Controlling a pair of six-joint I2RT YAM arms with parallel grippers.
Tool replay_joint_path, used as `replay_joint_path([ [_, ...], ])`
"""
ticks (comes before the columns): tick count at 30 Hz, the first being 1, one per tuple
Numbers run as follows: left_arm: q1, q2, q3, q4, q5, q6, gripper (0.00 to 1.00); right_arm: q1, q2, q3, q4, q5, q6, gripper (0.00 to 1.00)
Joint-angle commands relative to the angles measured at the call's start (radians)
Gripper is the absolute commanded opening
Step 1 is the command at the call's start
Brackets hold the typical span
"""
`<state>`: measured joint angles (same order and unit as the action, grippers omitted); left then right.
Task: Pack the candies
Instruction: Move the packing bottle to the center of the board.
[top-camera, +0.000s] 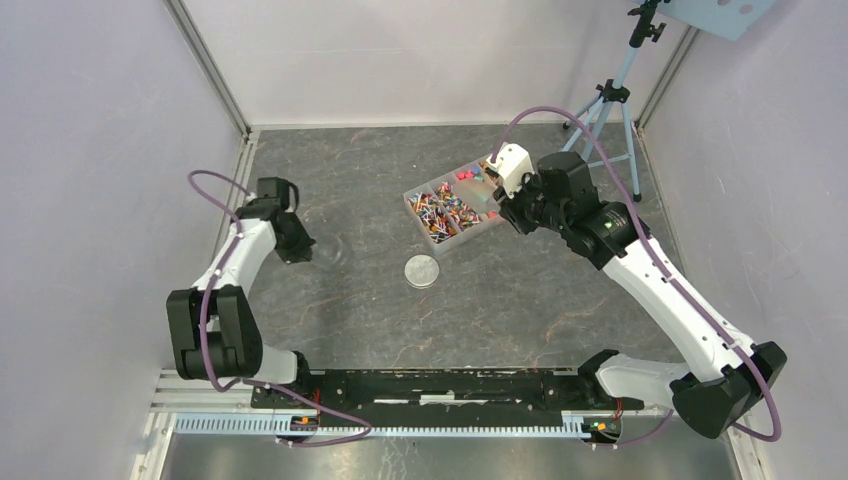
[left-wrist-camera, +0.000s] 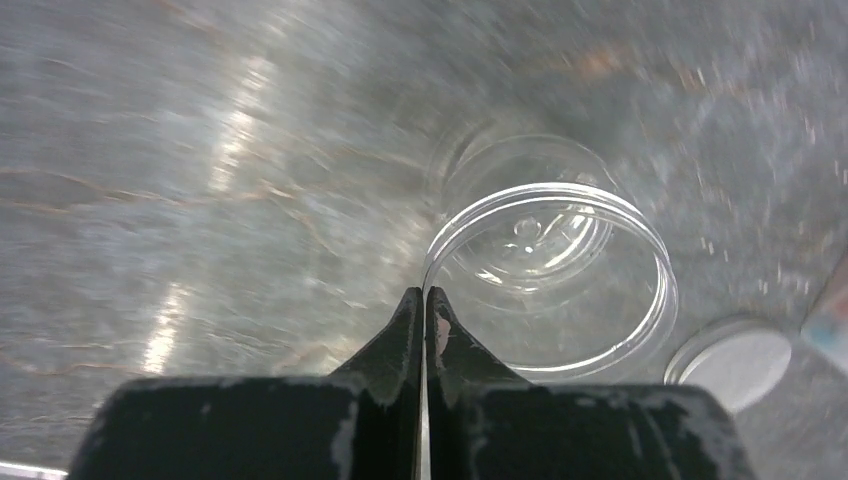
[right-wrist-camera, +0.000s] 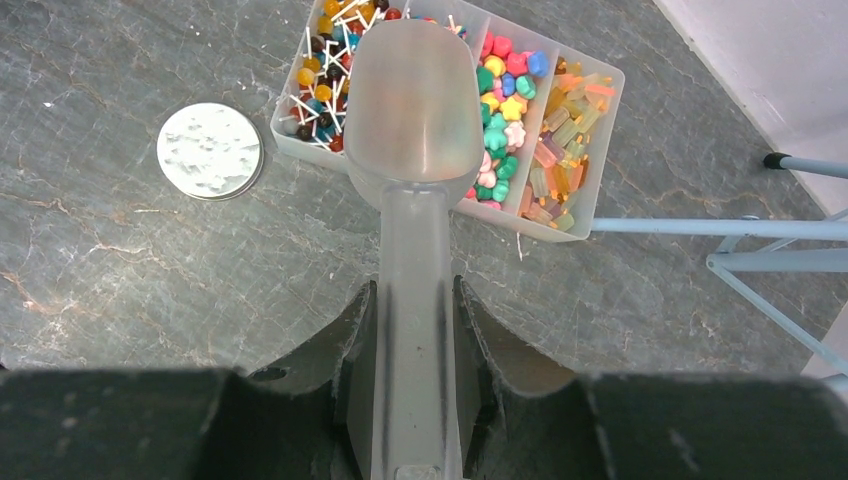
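The candies (right-wrist-camera: 505, 110) are small multicoloured sweets filling a clear divided tray (right-wrist-camera: 520, 222), seen at the back centre in the top view (top-camera: 452, 205). My right gripper (right-wrist-camera: 415, 295) is shut on the handle of a frosted plastic scoop (right-wrist-camera: 412, 100), whose empty bowl hovers over the tray's middle section. A clear round jar (left-wrist-camera: 660, 290) stands upright and empty on the table's left side (top-camera: 333, 250). My left gripper (left-wrist-camera: 425, 295) is shut on the near rim of that jar, with the thin wall pinched between its fingers.
A round grey lid (top-camera: 422, 271) lies flat on the table between jar and tray, also showing in the right wrist view (right-wrist-camera: 210, 150) and the left wrist view (left-wrist-camera: 735, 360). A blue tripod (top-camera: 610, 110) stands at the back right. Walls enclose the table.
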<state>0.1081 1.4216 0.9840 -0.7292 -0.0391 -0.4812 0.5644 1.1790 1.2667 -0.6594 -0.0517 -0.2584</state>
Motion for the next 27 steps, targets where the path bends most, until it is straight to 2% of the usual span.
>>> replay_joint_path([
  [1, -0.128, -0.047, -0.042, -0.007, 0.032, -0.054, 0.02, -0.006, 0.010, -0.006, 0.048, -0.006, 0.005, 0.00],
  [8, -0.273, -0.082, -0.065, -0.031, -0.014, -0.119, 0.04, -0.005, 0.039, -0.007, 0.036, 0.017, 0.010, 0.00],
  [13, -0.307, -0.091, -0.059, -0.036, -0.024, -0.137, 0.18, -0.005, 0.084, 0.005, -0.014, 0.056, 0.006, 0.00],
  [15, -0.313, -0.095, -0.063, -0.038, -0.018, -0.141, 0.29, -0.006, 0.102, 0.022, -0.042, 0.082, 0.006, 0.00],
  [18, -0.314, -0.101, -0.061, -0.040, 0.000, -0.135, 0.41, -0.005, 0.129, 0.057, -0.078, 0.098, 0.017, 0.00],
  [20, -0.313, -0.118, -0.035, -0.053, 0.015, -0.123, 0.56, -0.005, 0.148, 0.080, -0.099, 0.108, 0.022, 0.00],
  [24, -0.314, -0.210, 0.041, -0.047, 0.034, -0.065, 0.72, -0.007, 0.185, 0.110, -0.138, 0.145, 0.028, 0.00],
  [27, -0.315, -0.310, 0.084, -0.019, 0.034, 0.007, 0.98, -0.006, 0.220, 0.144, -0.171, 0.185, 0.028, 0.00],
])
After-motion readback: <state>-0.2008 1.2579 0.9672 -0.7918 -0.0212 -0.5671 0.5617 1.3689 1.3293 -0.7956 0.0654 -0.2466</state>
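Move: The packing bottle stands upright with its rim already pinched at the left, its middle about 4 cm right of the left hand, 1 cm ahead and 4 cm below; its set-down spot is some 12 cm right and 3 cm back. Beyond that, the round lid lies roughly 23 cm right and 3 cm back, the candy box's middle 33 cm right and 11 cm ahead. From the scoop-holding right hand, the box is about 11 cm ahead, 6 cm left and 23 cm below. The packing bottle is drawn by its rim along the board towards the round lid, the left hand going some 9 cm right and 3 cm back with a slight clockwise turn; its fingers then open wide, let go and start rising. Meanwhile the right hand keeps its grip on the scoop, sinks about 6 cm towards the candy box and tips further down. ##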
